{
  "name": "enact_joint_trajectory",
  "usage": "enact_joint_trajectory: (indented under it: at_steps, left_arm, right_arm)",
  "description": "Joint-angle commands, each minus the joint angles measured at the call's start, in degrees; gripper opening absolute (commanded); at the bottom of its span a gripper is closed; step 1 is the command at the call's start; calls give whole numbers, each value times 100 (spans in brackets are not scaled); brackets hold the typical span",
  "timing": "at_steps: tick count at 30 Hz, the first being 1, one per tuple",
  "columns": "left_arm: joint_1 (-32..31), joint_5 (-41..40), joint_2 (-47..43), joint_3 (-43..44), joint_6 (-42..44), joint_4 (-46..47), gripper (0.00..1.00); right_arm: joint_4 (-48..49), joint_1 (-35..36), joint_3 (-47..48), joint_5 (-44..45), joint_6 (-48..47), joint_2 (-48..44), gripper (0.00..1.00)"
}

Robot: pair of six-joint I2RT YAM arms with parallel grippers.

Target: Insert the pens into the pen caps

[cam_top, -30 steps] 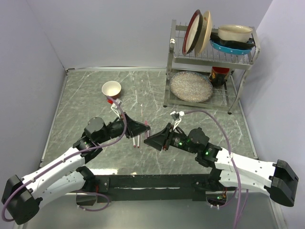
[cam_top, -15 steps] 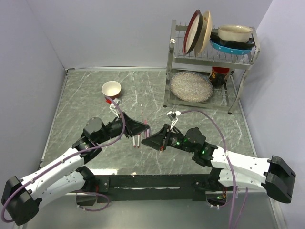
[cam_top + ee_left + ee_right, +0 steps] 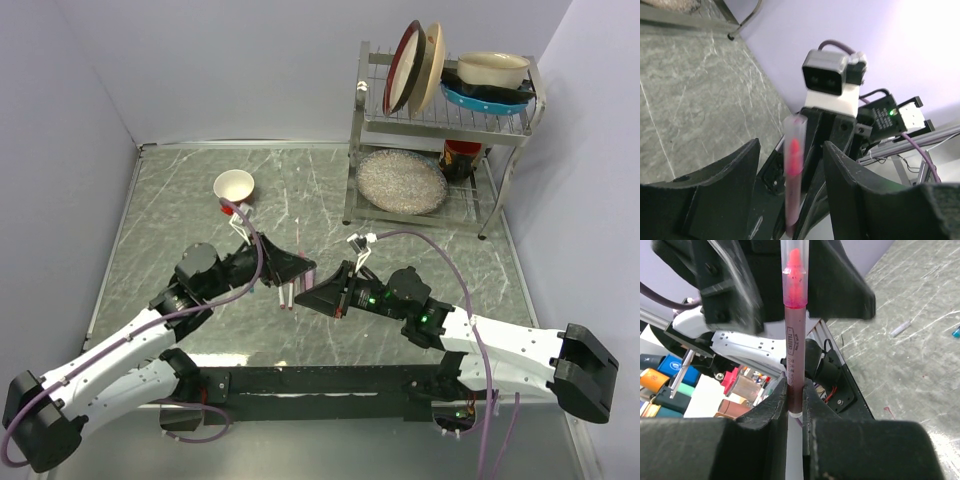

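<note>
A pen (image 3: 794, 355) stands upright between the two grippers, its pink tip inside a translucent lilac pen cap (image 3: 793, 270). My right gripper (image 3: 795, 386) is shut on the pen's mauve lower part, and a white end shows below the fingers. My left gripper (image 3: 791, 145) is open, its fingers standing on either side of the capped pen (image 3: 792, 165) without touching it. From above, the left gripper (image 3: 296, 268) and right gripper (image 3: 324, 294) meet nose to nose over the table's middle, with the pen (image 3: 311, 276) between them. More pens (image 3: 288, 297) lie on the table under them.
A small white bowl (image 3: 234, 185) with a red piece (image 3: 229, 209) beside it sits at the back left. A dish rack (image 3: 440, 130) with plates and bowls fills the back right. A lilac piece (image 3: 901, 329) and a teal piece (image 3: 956, 332) lie on the marble.
My left gripper has opened and let go of the capped pen. The right gripper has closed tighter on the pen and shifted slightly left.
</note>
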Motion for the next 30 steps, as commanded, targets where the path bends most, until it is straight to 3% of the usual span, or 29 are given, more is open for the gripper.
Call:
enact_joint_trajectory:
  at_steps: [1, 6, 12, 15, 16, 18, 19, 24, 30]
  left_arm:
    - [-14, -209, 63, 504, 318, -102, 58]
    - [-14, -201, 81, 627, 345, -67, 59]
    - [-14, -245, 116, 750, 433, -181, 54]
    - [-14, -192, 143, 750, 433, -190, 39]
    - [-14, -148, 151, 733, 415, -172, 23]
    - [-14, 44, 178, 689, 354, -50, 3]
    - [-14, 150, 186, 645, 206, 46, 1]
    - [-32, 476, -68, -154, -472, 873, 1]
    - [-225, 292, -297, -849, -675, 1234, 1]
  right_arm:
    - [189, 47, 175, -100, -49, -133, 0]
    - [110, 74, 176, -56, -101, -195, 0]
    - [75, 91, 184, -73, -128, -239, 0]
    - [49, 100, 228, -74, -163, -257, 0]
    - [40, 100, 246, -65, -180, -274, 0]
    - [-13, 91, 342, -30, -286, -292, 0]
    - [-56, 100, 377, 136, -321, -327, 0]
    - [-320, -23, 764, 840, -593, -494, 0]
    - [-584, -365, 1651, 928, -787, -144, 0]
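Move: The clear pink cap, on the pink pen that the right hand holds slanting up and forward, lies between and just above the left hand's open fingers, about 1 cm ahead and 2 cm up. From the right hand the cap is about 7 cm ahead and 6 cm up. Down on the table, some 25 cm below the left hand, the purple marker lies about 9 cm ahead, and the red-capped marker about 7 cm ahead and 4 cm left. The left hand rises about 2.5 cm and closes its fingers on the cap; the right keeps pinching the pen. ##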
